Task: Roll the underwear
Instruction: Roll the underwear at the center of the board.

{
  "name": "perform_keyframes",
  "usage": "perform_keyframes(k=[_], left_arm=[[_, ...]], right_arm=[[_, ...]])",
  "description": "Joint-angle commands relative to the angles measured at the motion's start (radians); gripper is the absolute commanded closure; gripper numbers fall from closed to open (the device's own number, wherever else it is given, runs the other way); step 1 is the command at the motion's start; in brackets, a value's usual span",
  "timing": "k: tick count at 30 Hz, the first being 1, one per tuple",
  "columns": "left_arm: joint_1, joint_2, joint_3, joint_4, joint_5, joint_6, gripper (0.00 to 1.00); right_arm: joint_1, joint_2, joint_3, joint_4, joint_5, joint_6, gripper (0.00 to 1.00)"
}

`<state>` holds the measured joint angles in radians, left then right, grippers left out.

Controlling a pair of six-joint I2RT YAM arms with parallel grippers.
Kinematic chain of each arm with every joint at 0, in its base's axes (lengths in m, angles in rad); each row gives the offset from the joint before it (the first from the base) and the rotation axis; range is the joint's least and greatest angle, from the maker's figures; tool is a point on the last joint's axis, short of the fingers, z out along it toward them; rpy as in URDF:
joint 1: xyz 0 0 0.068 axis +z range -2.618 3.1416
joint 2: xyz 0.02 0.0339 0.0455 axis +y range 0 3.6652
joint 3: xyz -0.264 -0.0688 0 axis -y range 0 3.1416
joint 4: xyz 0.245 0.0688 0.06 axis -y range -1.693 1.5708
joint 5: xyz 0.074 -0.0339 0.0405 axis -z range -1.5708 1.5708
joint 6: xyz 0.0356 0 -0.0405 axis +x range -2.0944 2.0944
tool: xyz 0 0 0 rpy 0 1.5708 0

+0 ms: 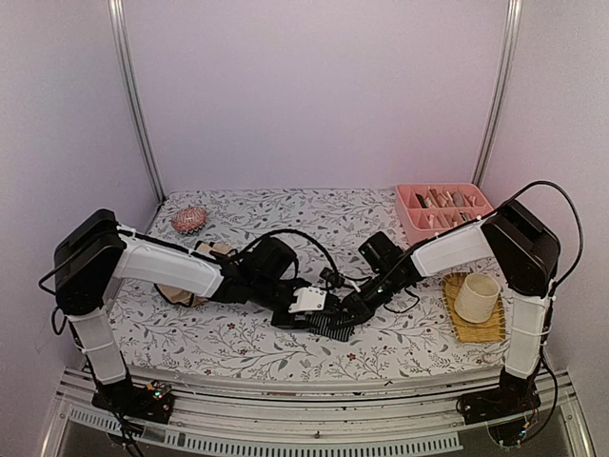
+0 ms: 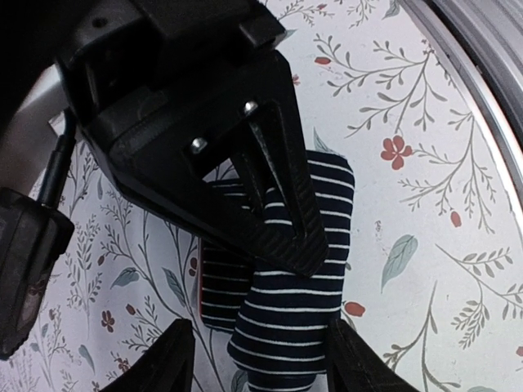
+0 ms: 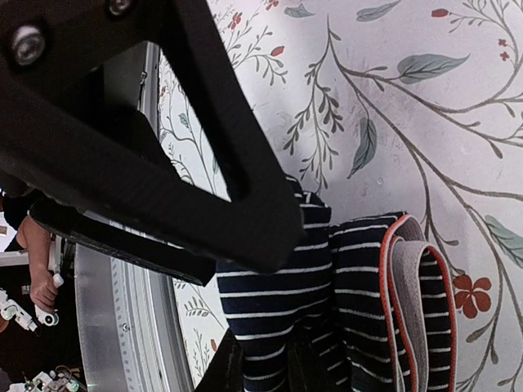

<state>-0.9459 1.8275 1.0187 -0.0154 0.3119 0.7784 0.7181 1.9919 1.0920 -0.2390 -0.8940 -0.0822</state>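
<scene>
The dark navy striped underwear (image 1: 330,327) lies rolled up near the table's front middle. In the left wrist view the roll (image 2: 298,310) sits between the fingers of my left gripper (image 2: 265,359). That gripper is open; one finger is at the roll's side and the other stands clear of it. My right gripper (image 3: 270,371) is shut on a fold of the same underwear (image 3: 270,294), whose grey, orange-edged waistband (image 3: 409,294) curls beside it. From above, the left gripper (image 1: 306,307) and the right gripper (image 1: 350,309) meet over the roll. The beige underwear (image 1: 176,291) lies partly hidden under my left arm.
A reddish-pink hairbrush (image 1: 190,220) lies at the back left. A pink divided tray (image 1: 409,195) holding small items stands at the back right. A cream cup (image 1: 476,297) stands on a yellow mat (image 1: 459,324) by the right arm. The table's metal front rail (image 3: 106,327) runs close to the roll.
</scene>
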Motion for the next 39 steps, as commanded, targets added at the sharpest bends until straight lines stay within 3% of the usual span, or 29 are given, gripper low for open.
perform_keyframes(k=[1, 7, 14, 21, 30, 39], left_arm=[[-0.013, 0.037, 0.035, -0.035, 0.025, -0.028, 0.43], [-0.012, 0.07, 0.057, -0.058, 0.036, -0.048, 0.44], [0.006, 0.128, 0.142, -0.165, 0.094, -0.077, 0.72], [0.025, 0.175, 0.173, -0.223, 0.109, -0.092, 0.93], [0.025, 0.2, 0.189, -0.244, 0.072, -0.099, 0.97], [0.024, 0.199, 0.21, -0.251, 0.053, -0.1, 0.97]], right_arm=[[0.013, 0.044, -0.006, -0.073, 0.089, -0.002, 0.86], [0.008, 0.05, -0.005, -0.072, 0.094, -0.011, 0.86], [0.001, 0.046, -0.013, -0.07, 0.113, -0.024, 0.86], [-0.003, 0.027, -0.024, -0.059, 0.13, -0.028, 0.82], [-0.004, -0.075, -0.034, -0.061, 0.206, -0.031, 0.57], [-0.004, -0.142, -0.038, -0.043, 0.323, -0.032, 0.49]])
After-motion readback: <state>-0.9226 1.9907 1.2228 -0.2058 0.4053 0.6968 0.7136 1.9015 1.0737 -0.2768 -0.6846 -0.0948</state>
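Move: The striped underwear, partly rolled, has its middle about 4 cm to the left hand's right, level with it and some 3 cm lower, its near end lying between and below the open fingers. From the right hand, which already grips the other end, the middle is roughly 3 cm to the left, level and 1 cm lower. The beige cloth lies some 23 cm left and 6 cm ahead of the left hand; the cup stands about 27 cm right and 2 cm ahead of the right. Down about 2.5 cm and slightly to the right goes the left hand, its fingertips swinging back some 10 degrees as the fingers shut from half open and pinch the left end of the striped roll. The right hand keeps its hold until that grip is made, then opens about halfway and eases some 3 cm forward and right, its fingers staying astride the cloth. ##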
